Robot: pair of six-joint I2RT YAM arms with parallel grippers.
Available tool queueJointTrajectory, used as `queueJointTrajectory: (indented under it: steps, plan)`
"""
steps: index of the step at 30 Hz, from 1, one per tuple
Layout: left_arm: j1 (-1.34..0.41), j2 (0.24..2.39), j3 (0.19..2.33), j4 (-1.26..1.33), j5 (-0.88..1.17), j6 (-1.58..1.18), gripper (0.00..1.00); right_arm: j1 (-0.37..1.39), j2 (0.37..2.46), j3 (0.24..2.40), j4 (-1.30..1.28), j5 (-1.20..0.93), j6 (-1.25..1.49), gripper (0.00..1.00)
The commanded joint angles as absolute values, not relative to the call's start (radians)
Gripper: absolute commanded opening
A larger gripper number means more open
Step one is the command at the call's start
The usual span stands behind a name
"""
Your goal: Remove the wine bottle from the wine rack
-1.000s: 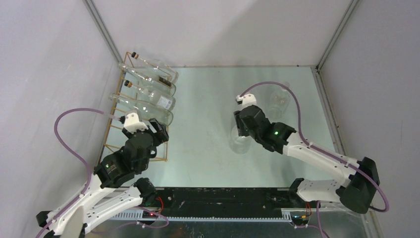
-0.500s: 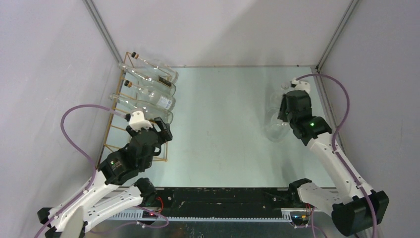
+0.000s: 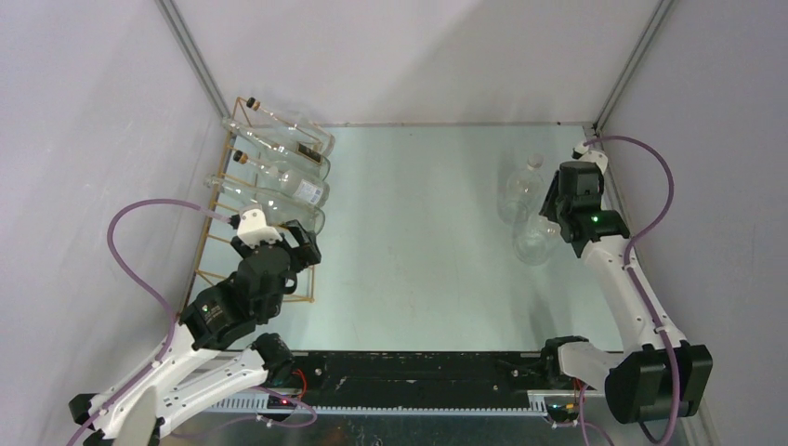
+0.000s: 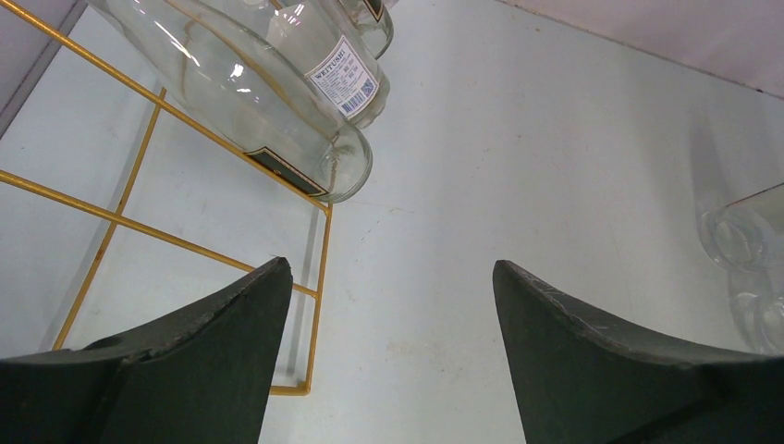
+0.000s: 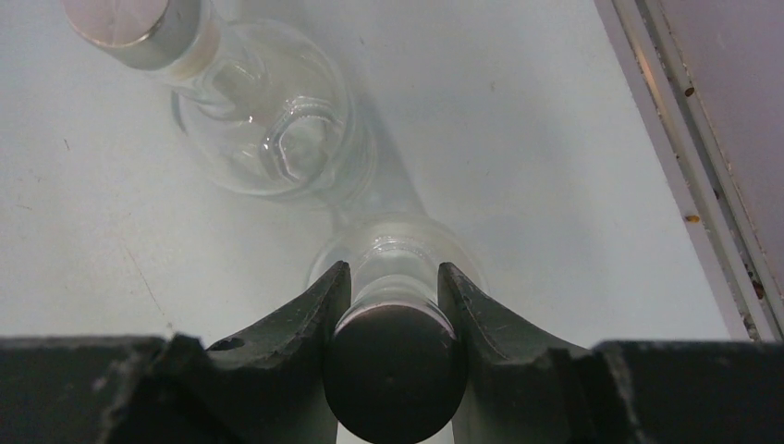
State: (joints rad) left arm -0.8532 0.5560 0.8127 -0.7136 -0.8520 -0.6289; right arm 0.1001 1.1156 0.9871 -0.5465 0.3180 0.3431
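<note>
The gold wire wine rack (image 3: 302, 298) stands at the left with four clear wine bottles lying across it; the nearest one (image 3: 279, 206) shows in the left wrist view as a labelled bottle (image 4: 277, 120) on the rack (image 4: 120, 221). My left gripper (image 3: 302, 243) hovers at the rack's near right corner, open and empty (image 4: 393, 268). At the far right, my right gripper (image 3: 558, 212) is shut on the dark-capped neck of an upright clear wine bottle (image 3: 536, 243); in the right wrist view the jaws (image 5: 395, 277) clamp just below the cap (image 5: 396, 370).
A second clear bottle (image 3: 520, 186) with a silver cap (image 5: 120, 18) stands just beyond the held one. The metal side rail (image 3: 618, 218) and the right wall run close beside the right arm. Purple cables loop off both wrists.
The right arm has carried its bottle from the table's middle to the right side, next to the standing bottle. The left gripper's jaws have spread wider near the rack corner.
</note>
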Motion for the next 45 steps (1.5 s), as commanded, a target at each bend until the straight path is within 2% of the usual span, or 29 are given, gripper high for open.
queueJointTrajectory:
  steps: [1, 9, 13, 17, 18, 20, 27, 35, 41, 45]
  plan:
    - [-0.844, 0.554, 0.832, -0.709, -0.855, -0.63, 0.87, 0.095, 1.121, 1.026, -0.312, 0.349, 0.347, 0.0]
    - [-0.843, 0.527, 0.791, -0.715, -0.856, -0.668, 0.87, 0.095, 1.162, 1.026, -0.236, 0.42, 0.306, 0.01]
    - [-0.842, 0.535, 0.78, -0.711, -0.848, -0.677, 0.87, 0.095, 1.203, 1.054, -0.24, 0.426, 0.306, 0.08]
    - [-0.842, 0.54, 0.783, -0.716, -0.851, -0.675, 0.87, 0.095, 1.238, 1.079, -0.265, 0.398, 0.329, 0.24]
    - [-0.843, 0.539, 0.782, -0.72, -0.853, -0.674, 0.87, 0.094, 1.243, 1.08, -0.268, 0.394, 0.332, 0.32]
    - [-0.843, 0.534, 0.781, -0.722, -0.855, -0.673, 0.87, 0.094, 1.249, 1.079, -0.277, 0.385, 0.341, 0.42]
    - [-0.842, 0.51, 0.767, -0.736, -0.865, -0.68, 0.88, 0.094, 1.235, 1.08, -0.306, 0.372, 0.356, 0.62]
    - [-0.827, 0.544, 0.782, -0.729, -0.822, -0.674, 0.89, 0.083, 1.123, 1.141, -0.418, 0.377, 0.342, 0.69]
    - [-0.721, 0.607, 0.947, -0.826, -0.765, -0.685, 0.89, 0.064, 1.043, 1.4, -0.653, 0.217, 0.315, 0.69]
    - [-0.621, 0.637, 1.038, -0.838, -0.711, -0.637, 0.89, 0.094, 1.001, 1.494, -0.728, 0.141, 0.351, 0.69]
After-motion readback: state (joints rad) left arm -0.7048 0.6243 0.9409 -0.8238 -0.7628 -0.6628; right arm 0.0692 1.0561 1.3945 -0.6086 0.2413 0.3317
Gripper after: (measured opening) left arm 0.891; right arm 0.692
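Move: The clear bottle already hangs upright from the right hand, pinched at the neck just under the cap, its middle about 11 cm below the fingers. The free spot it is headed for is some 5 cm ahead, 1 cm to the right and roughly 22 cm down on the table. The standing bottle is about 12 cm ahead and 5 cm left. From the left hand that spot lies some 54 cm right, 15 cm ahead and 27 cm below. The held bottle is carried forward about 5 cm by the right hand, in beside the standing bottle, sinking roughly 1 cm on the way. The fingers then open and let go of its neck, and the hand backs off about 4 cm while climbing some 15 cm clear of the cap, its fingertips tipping up about 20 degrees. ##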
